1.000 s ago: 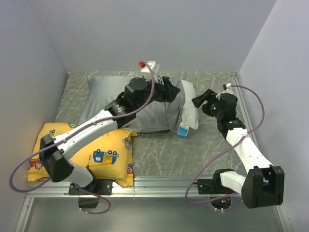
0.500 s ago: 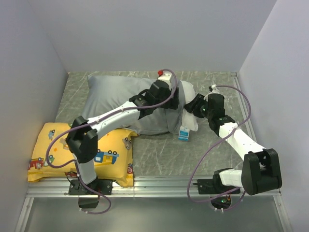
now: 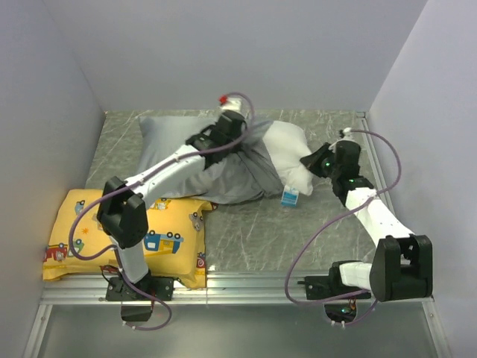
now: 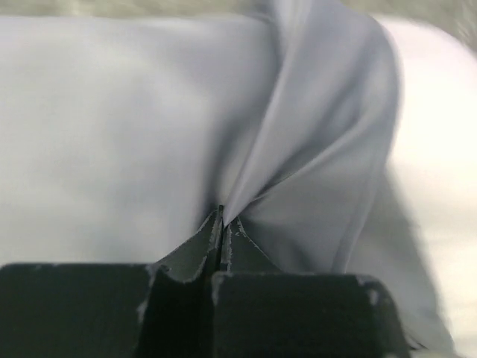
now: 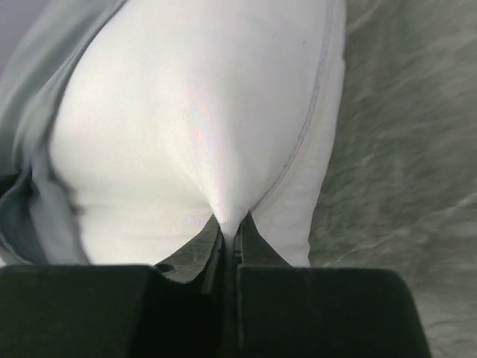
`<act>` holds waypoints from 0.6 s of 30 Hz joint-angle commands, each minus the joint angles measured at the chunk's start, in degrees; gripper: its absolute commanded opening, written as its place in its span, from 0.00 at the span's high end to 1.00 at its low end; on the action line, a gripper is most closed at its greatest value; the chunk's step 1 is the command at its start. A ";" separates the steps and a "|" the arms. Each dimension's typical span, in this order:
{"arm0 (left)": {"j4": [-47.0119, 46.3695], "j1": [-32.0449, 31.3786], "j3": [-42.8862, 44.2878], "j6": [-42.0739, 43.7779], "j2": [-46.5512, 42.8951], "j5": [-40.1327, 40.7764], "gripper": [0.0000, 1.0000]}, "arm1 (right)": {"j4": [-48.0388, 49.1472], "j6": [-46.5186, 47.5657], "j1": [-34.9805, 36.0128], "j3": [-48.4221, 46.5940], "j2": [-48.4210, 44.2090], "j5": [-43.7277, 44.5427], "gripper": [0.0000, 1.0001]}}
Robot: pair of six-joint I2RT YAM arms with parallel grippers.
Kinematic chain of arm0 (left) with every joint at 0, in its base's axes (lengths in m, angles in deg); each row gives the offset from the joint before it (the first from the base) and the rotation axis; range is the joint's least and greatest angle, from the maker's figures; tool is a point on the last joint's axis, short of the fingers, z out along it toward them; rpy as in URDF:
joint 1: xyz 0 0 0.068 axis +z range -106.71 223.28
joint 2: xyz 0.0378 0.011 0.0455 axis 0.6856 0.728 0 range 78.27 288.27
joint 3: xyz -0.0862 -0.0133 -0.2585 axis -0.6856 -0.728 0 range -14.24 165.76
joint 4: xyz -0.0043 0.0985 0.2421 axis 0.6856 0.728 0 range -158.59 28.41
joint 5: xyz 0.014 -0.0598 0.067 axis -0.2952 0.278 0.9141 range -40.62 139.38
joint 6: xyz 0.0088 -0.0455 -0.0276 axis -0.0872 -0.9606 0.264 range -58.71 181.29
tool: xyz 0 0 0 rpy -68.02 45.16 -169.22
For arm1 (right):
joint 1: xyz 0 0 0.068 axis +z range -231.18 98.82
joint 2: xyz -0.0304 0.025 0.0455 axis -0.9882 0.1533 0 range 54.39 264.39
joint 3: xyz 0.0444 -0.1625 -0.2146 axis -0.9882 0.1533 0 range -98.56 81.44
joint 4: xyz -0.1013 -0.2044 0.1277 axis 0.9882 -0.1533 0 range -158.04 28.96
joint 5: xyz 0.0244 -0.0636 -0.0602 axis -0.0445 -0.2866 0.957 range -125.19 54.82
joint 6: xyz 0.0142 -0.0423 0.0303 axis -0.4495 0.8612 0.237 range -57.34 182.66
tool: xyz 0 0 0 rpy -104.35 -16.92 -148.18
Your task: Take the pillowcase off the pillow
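Note:
The silver-grey pillowcase (image 3: 179,145) lies at the back of the table, bunched into folds towards its open right end. The white pillow (image 3: 287,149) sticks out of that end, its small blue tag (image 3: 289,197) hanging at the front. My left gripper (image 3: 237,130) is shut on a pinched fold of the pillowcase (image 4: 313,149) near the opening. My right gripper (image 3: 311,160) is shut on a tuft of the pillow's (image 5: 194,112) white cloth at its exposed right end. In the left wrist view the gripper (image 4: 221,216) shows cloth rising from its tips; the right gripper (image 5: 232,224) likewise.
A yellow cushion (image 3: 127,239) with a cartoon-vehicle print lies at the front left under the left arm. Grey walls close in the table on the left, back and right. A metal rail (image 3: 238,287) runs along the near edge.
Both grippers have closed, the left on the pillowcase and the right on the pillow. The left gripper drew back to the left, and more of the white pillow now shows.

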 commanded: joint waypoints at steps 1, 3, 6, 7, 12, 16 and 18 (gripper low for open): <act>3.12 12.80 1.84 2.05 -5.74 9.98 0.99 | -4.33 0.70 -10.07 -2.44 -4.57 6.23 1.00; 1.98 17.21 0.61 1.79 -7.93 8.05 1.00 | -4.77 0.09 -15.42 -1.13 -7.38 5.35 1.00; 1.01 24.16 -0.01 0.91 -9.08 5.16 1.00 | -3.90 -0.53 -17.21 0.98 -10.63 4.83 1.00; 0.40 25.14 -0.01 1.08 -9.09 0.87 0.99 | -3.02 -0.79 -17.04 1.51 -11.25 3.00 1.00; -1.72 16.38 -2.02 3.89 -6.63 -2.34 0.99 | -4.84 2.01 -10.55 0.47 -12.74 7.44 0.99; -3.47 8.82 -5.63 1.45 -5.92 -3.47 0.99 | -9.86 6.66 -3.95 -4.89 -14.15 12.46 0.42; -4.70 7.49 -8.52 -0.40 -6.53 -5.66 1.00 | -11.97 7.73 -1.22 -8.32 -14.68 13.51 0.32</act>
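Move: Some 16 cm to the right of the left hand, about 2 cm nearer the base and 6 cm lower, lies the bare white end of the pillow; the pillowcase's bulk lies about 20 cm to this hand's left, 2 cm back and 8 cm down. From the right hand the bare end is roughly 6 cm left, 2 cm ahead and 3 cm lower, and the blue tag 6 cm left, 11 cm back and 8 cm lower. Pulling apart: the left hand, still pinching the pillowcase, sweeps about 13 cm left and 6 cm forward away from the pillow's bare end, then eases roughly half that way back right, sinking slightly. The right hand, still gripping the pillow, draws some 6 cm right while rising, creeps a little back towards its base, then opens and lets go. ##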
